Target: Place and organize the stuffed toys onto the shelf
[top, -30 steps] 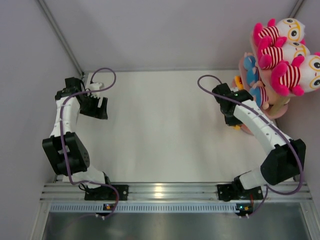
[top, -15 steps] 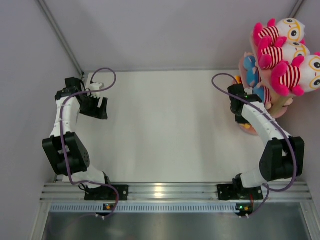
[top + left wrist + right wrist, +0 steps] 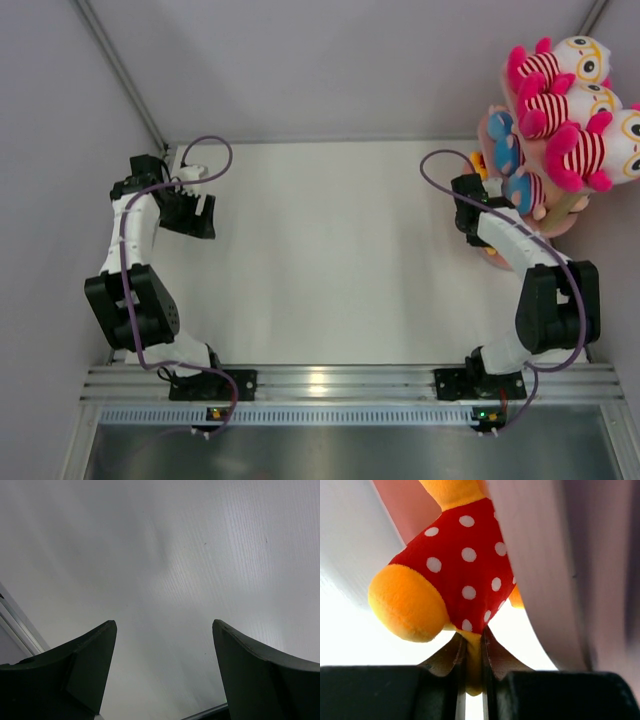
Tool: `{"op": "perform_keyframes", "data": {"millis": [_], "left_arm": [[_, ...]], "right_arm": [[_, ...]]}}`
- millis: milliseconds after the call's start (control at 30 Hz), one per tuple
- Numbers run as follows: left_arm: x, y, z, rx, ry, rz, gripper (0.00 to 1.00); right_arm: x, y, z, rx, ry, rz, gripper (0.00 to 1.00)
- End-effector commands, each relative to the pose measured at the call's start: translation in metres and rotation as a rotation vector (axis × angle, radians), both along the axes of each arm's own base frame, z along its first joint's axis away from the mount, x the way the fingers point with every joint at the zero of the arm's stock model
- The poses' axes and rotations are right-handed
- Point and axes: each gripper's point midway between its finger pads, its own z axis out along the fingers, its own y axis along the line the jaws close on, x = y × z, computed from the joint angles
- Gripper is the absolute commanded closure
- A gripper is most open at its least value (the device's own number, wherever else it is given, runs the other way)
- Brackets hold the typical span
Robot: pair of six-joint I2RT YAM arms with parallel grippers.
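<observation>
My right gripper [image 3: 474,632] is shut on a yellow limb of an orange-yellow stuffed toy [image 3: 462,565] in a red polka-dot outfit. The toy hangs close under a pink board [image 3: 395,505] of the shelf. In the top view this gripper [image 3: 468,200] sits against the left side of the shelf [image 3: 565,222], and a bit of the orange toy [image 3: 478,163] shows beside it. Three white-pink striped toys [image 3: 570,155] lie on the top tier, with boys in blue [image 3: 503,150] on the tier below. My left gripper [image 3: 190,215] stands open and empty at the far left.
A grey wall rises right behind the shelf at the table's right edge. The left wrist view holds only bare white table [image 3: 165,555] between my left gripper's open fingers [image 3: 90,655]. A purple cable [image 3: 435,165] loops off the right wrist.
My right arm has carried the polka-dot toy to the right, up against the shelf's left side. The left arm has not moved.
</observation>
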Motion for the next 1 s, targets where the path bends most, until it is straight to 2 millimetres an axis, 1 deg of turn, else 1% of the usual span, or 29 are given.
{"op": "perform_keyframes", "data": {"millis": [0, 33, 67, 133, 167, 200, 267, 333, 433, 533, 567, 700, 767, 833, 867, 900, 933, 967], "left_arm": [[0.001, 0.000, 0.011, 0.004, -0.035, -0.018, 0.17], [0.001, 0.000, 0.011, 0.002, -0.034, -0.018, 0.17], [0.001, 0.000, 0.011, 0.002, -0.037, -0.018, 0.17], [0.001, 0.000, 0.009, -0.002, -0.028, -0.016, 0.17], [0.001, 0.000, 0.009, 0.000, -0.030, -0.017, 0.17], [0.000, 0.000, 0.010, 0.000, -0.032, -0.019, 0.17], [0.000, 0.000, 0.008, 0.002, -0.028, -0.019, 0.17], [-0.001, 0.000, 0.007, 0.004, -0.022, -0.020, 0.17], [-0.001, 0.000, 0.007, 0.003, -0.023, -0.018, 0.17], [0.000, -0.002, 0.008, -0.007, -0.028, -0.021, 0.17], [0.000, -0.002, 0.008, -0.008, -0.027, -0.020, 0.17], [-0.001, -0.001, 0.009, -0.005, -0.029, -0.022, 0.17], [-0.001, -0.001, 0.008, -0.001, -0.028, -0.022, 0.17], [-0.001, -0.001, 0.008, 0.001, -0.029, -0.023, 0.17], [-0.002, -0.001, 0.009, 0.000, -0.029, -0.022, 0.17], [-0.002, -0.001, 0.009, 0.001, -0.029, -0.019, 0.17], [-0.002, 0.000, 0.009, 0.004, -0.030, -0.020, 0.17], [-0.002, -0.001, 0.009, 0.002, -0.030, -0.019, 0.17]], "right_arm": [[0.012, -0.015, 0.018, -0.046, -0.129, -0.070, 0.87], [0.013, -0.015, 0.019, -0.047, -0.131, -0.069, 0.83], [0.014, -0.015, 0.018, -0.045, -0.128, -0.070, 0.73], [0.018, -0.014, 0.017, -0.046, -0.126, -0.068, 0.68], [0.019, -0.013, 0.013, -0.044, -0.112, -0.064, 0.60], [0.021, -0.011, 0.012, -0.026, -0.112, -0.059, 0.57], [0.022, -0.007, 0.010, -0.017, -0.102, -0.048, 0.55], [0.023, -0.003, 0.012, -0.033, -0.100, -0.031, 0.55], [0.025, 0.010, 0.014, -0.044, -0.097, 0.010, 0.51], [0.024, 0.011, 0.016, -0.055, -0.097, 0.015, 0.42], [0.023, 0.011, 0.017, -0.063, -0.099, 0.019, 0.36], [0.024, 0.013, 0.010, -0.053, -0.070, 0.048, 0.34], [0.025, 0.015, 0.010, -0.054, -0.061, 0.062, 0.34], [0.026, 0.019, 0.015, -0.060, -0.059, 0.083, 0.34], [0.028, 0.028, 0.020, -0.060, -0.066, 0.110, 0.34], [0.032, 0.032, 0.030, -0.066, -0.085, 0.121, 0.34], [0.032, 0.038, 0.036, -0.074, -0.083, 0.145, 0.34], [0.033, 0.053, 0.044, -0.082, -0.092, 0.194, 0.34]]}}
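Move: The right hand already has the last orange toy by a foot at the shelf's lowest board; the toy's middle lies about 7 cm to its right and 2 cm ahead, at roughly the same height. The middle orange toy is some 7 cm ahead and 5 cm right, and the nearest blue-trousered toy sits about 8 cm ahead, 5 cm right and 13 cm above. From the left hand, the last orange toy is about 68 cm right, 1 cm back and 5 cm lower. Holding nearly in place at first, the right hand opens its fingers from almost shut to about two thirds and lets go of the orange toy's foot. It then eases away from the shelf, about 2.5 cm left and 1.5 cm forward, most of it at the very end, with a slight counter-clockwise turn. ##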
